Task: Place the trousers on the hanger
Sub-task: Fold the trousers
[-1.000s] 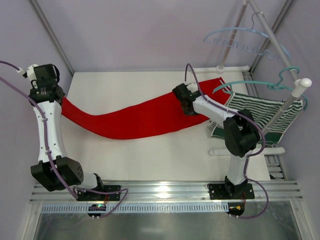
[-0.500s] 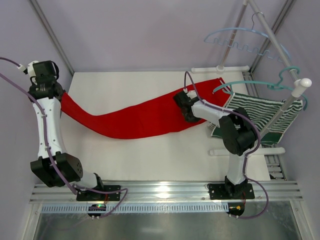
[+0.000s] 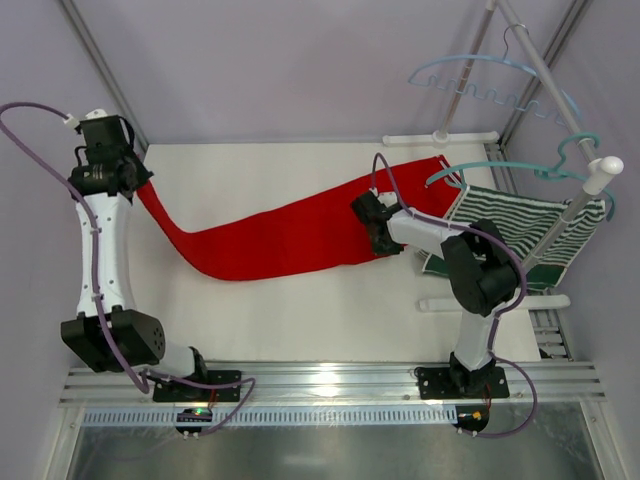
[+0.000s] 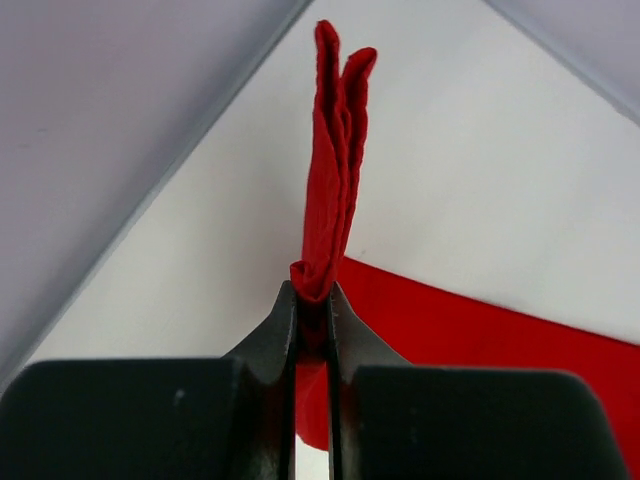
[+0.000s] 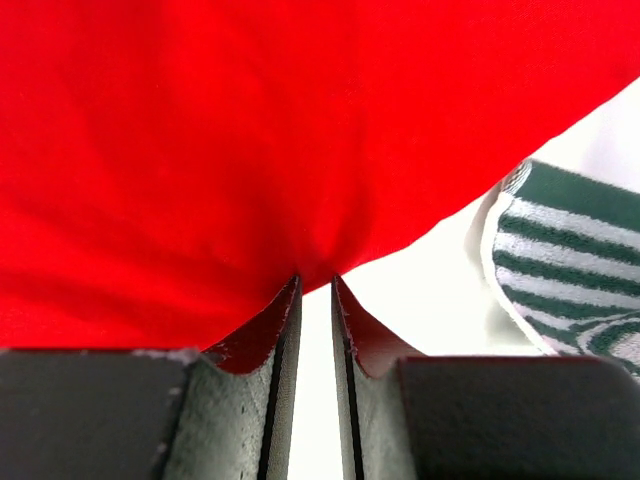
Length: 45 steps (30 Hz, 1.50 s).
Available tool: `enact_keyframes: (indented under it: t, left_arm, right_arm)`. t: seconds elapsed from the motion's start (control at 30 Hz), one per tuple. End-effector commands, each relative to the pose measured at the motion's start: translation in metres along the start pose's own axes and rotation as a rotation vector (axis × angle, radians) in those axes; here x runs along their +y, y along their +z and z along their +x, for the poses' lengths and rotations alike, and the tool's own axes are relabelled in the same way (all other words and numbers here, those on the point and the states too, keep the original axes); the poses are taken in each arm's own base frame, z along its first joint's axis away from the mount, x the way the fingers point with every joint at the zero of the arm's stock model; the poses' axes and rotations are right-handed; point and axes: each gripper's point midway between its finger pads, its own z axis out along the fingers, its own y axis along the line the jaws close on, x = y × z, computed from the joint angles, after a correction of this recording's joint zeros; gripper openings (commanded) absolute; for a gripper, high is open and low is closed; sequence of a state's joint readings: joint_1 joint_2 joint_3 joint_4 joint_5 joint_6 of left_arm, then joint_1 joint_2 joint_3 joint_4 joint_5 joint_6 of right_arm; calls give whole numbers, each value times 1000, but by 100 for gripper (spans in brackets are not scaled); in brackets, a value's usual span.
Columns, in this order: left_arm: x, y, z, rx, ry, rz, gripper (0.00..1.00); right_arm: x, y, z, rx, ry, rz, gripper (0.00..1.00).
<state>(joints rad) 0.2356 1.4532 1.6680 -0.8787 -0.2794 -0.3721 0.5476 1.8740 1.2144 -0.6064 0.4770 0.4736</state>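
Note:
The red trousers (image 3: 270,235) lie stretched across the white table (image 3: 300,310), from the back left to the rack at the right. My left gripper (image 3: 135,180) is raised at the back left, shut on a bunched end of the trousers (image 4: 330,190), which stands up between its fingertips (image 4: 313,300). My right gripper (image 3: 378,245) is low at the other part of the trousers (image 5: 250,130), near their lower edge. Its jaws (image 5: 315,285) stand narrowly apart and pinch the puckered cloth at the tips. The pale blue hanger (image 3: 500,100) hangs high on the rack at the back right, with nothing on it.
A darker teal hanger (image 3: 540,168) hangs on the white rack pole (image 3: 600,175). A green-and-white striped garment (image 3: 510,225) is draped below it, just right of my right gripper (image 5: 570,250). The rack's white base bar (image 3: 495,302) lies on the table. Grey walls enclose the back and sides.
My left gripper has risen and moved right, lifting its end of the trousers. My right gripper has shifted slightly toward the near side and closed a little on the cloth.

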Motion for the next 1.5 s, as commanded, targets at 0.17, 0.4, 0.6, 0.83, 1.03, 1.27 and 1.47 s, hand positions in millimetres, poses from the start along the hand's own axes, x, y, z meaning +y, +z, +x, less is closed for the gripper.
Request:
enact_keyframes:
  t: [0.17, 0.4, 0.6, 0.83, 1.03, 1.27, 1.47]
  left_arm:
    - [-148, -63, 20, -58, 136, 529, 0]
    - [-234, -69, 126, 151, 278, 756, 0]
    - [-266, -49, 232, 403, 306, 806, 6]
    - [-266, -59, 292, 574, 256, 897, 42]
    - [-247, -67, 252, 483, 200, 861, 62]
    - [-172, 8, 243, 596, 100, 545, 62]
    - [-75, 62, 248, 602, -7, 231, 63]
  right_arm:
    - [8, -54, -36, -106, 77, -159, 28]
    - [36, -121, -64, -187, 82, -469, 45]
    - [52, -133, -65, -177, 87, -575, 61]
    - [87, -128, -65, -106, 88, -694, 69]
    - [137, -137, -83, -71, 149, -814, 74]
    - [198, -113, -78, -28, 55, -814, 73]
    - [221, -72, -71, -14, 2, -797, 73]
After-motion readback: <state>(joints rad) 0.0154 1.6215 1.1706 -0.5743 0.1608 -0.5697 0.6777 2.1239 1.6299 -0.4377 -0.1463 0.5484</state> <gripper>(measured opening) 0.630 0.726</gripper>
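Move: About 34 cm to the left hand's right, level fore and aft and some 29 cm below, lies the middle of the trousers, where the held leg end is going; the left bend of the lying cloth is 12 cm right, 8 cm back. From the right hand that middle is some 23 cm left, 2 cm ahead, 2 cm lower; the striped cloth's near corner is 10 cm right, 3 cm back, the waistband 14 cm right, 19 cm ahead. Sweeping its pinched leg end right and then down onto the middle of the trousers, some 33 cm across, the left hand opens, rises a little and swings back left about 17 cm, open, towards the new fold. The right hand leaves the near edge, opens wide, rises about 12 cm, rolls some 40 degrees and goes left, sinking over the laid end. ##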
